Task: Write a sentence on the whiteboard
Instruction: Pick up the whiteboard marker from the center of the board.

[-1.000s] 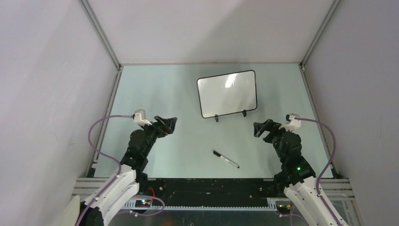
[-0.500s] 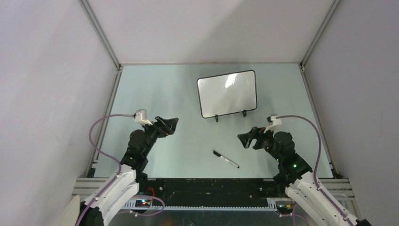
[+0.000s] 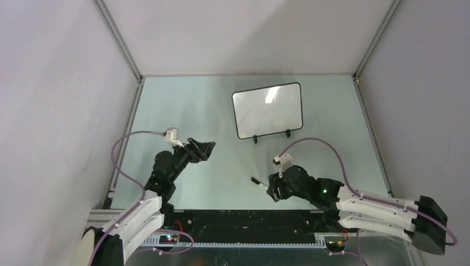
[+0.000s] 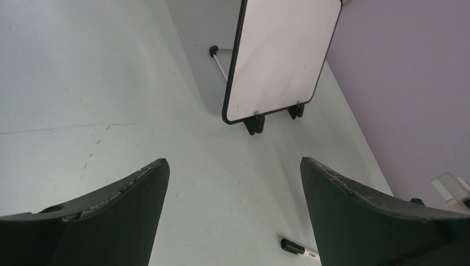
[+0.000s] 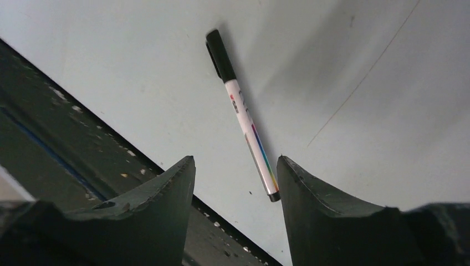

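The whiteboard (image 3: 267, 111) stands upright on its two black feet at the back of the table; it also shows in the left wrist view (image 4: 280, 61). Its face is blank, so no sentence is visible. A marker with a black cap (image 5: 244, 116) lies flat on the table near the front edge. My right gripper (image 3: 274, 191) is open and hovers over the marker's tail end, covering most of it from above. In the right wrist view (image 5: 235, 160) the tail lies just ahead of the right finger. My left gripper (image 3: 208, 149) is open and empty, left of the board, its jaws (image 4: 233, 166) wide apart.
The black rail (image 3: 238, 213) runs along the table's near edge, just under my right gripper (image 5: 66, 138). Grey walls and aluminium posts (image 3: 119, 41) close in the table on three sides. The marker's cap shows low in the left wrist view (image 4: 296, 247).
My right arm has swung left and down from the right side of the table to above the marker. My left gripper has shifted slightly to the right.
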### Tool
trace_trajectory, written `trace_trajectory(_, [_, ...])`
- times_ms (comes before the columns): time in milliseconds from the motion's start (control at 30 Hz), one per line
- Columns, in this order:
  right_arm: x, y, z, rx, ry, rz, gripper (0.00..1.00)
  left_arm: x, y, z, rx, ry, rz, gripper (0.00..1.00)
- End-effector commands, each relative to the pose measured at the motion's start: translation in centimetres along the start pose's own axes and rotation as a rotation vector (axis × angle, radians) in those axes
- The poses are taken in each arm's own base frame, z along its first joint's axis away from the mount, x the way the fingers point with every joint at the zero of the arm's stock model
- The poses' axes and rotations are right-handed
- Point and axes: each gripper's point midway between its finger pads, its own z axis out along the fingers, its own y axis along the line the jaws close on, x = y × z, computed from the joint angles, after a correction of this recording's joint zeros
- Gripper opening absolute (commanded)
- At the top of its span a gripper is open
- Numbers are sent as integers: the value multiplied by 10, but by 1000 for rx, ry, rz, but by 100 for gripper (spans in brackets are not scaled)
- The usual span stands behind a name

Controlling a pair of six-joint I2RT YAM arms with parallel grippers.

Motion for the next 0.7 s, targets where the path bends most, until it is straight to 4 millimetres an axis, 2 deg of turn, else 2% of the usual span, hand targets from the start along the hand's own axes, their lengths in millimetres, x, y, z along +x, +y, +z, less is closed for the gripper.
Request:
trace_trajectory(0, [-12,-3,5,131,-8,-42,57,-12,-27,4,116,-11,35,94])
trace_trajectory(200, [-5,-6,16,235,79,-134,46,-11,-30,4,129,-1,36,93])
trace_trajectory(600, [17,-3,43,284,241,-207,39,-11,-30,4,130,1,39,93])
trace_trajectory(667, [16,-2,45,293,256,-208,28,-10,-30,4,131,4,38,93])
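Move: Just under the right hand's fingertips is the whiteboard marker, its middle some 6 cm below, about 2 cm ahead and 2 cm to the left, capped end pointing forward-left. The whiteboard stands with its middle about 32 cm ahead, level sideways and some 2 cm above the hand. From the left hand, the marker's middle is about 12 cm back, 22 cm to the right and 14 cm below. Sinking about 5 cm onto the marker's barrel, with only a slight drift left, the right hand tips its fingers some 25 degrees steeper towards the table. The fingers narrow from well over half open to about a third, bringing the tips to either side of the barrel near its middle; a grip can't be seen yet. ##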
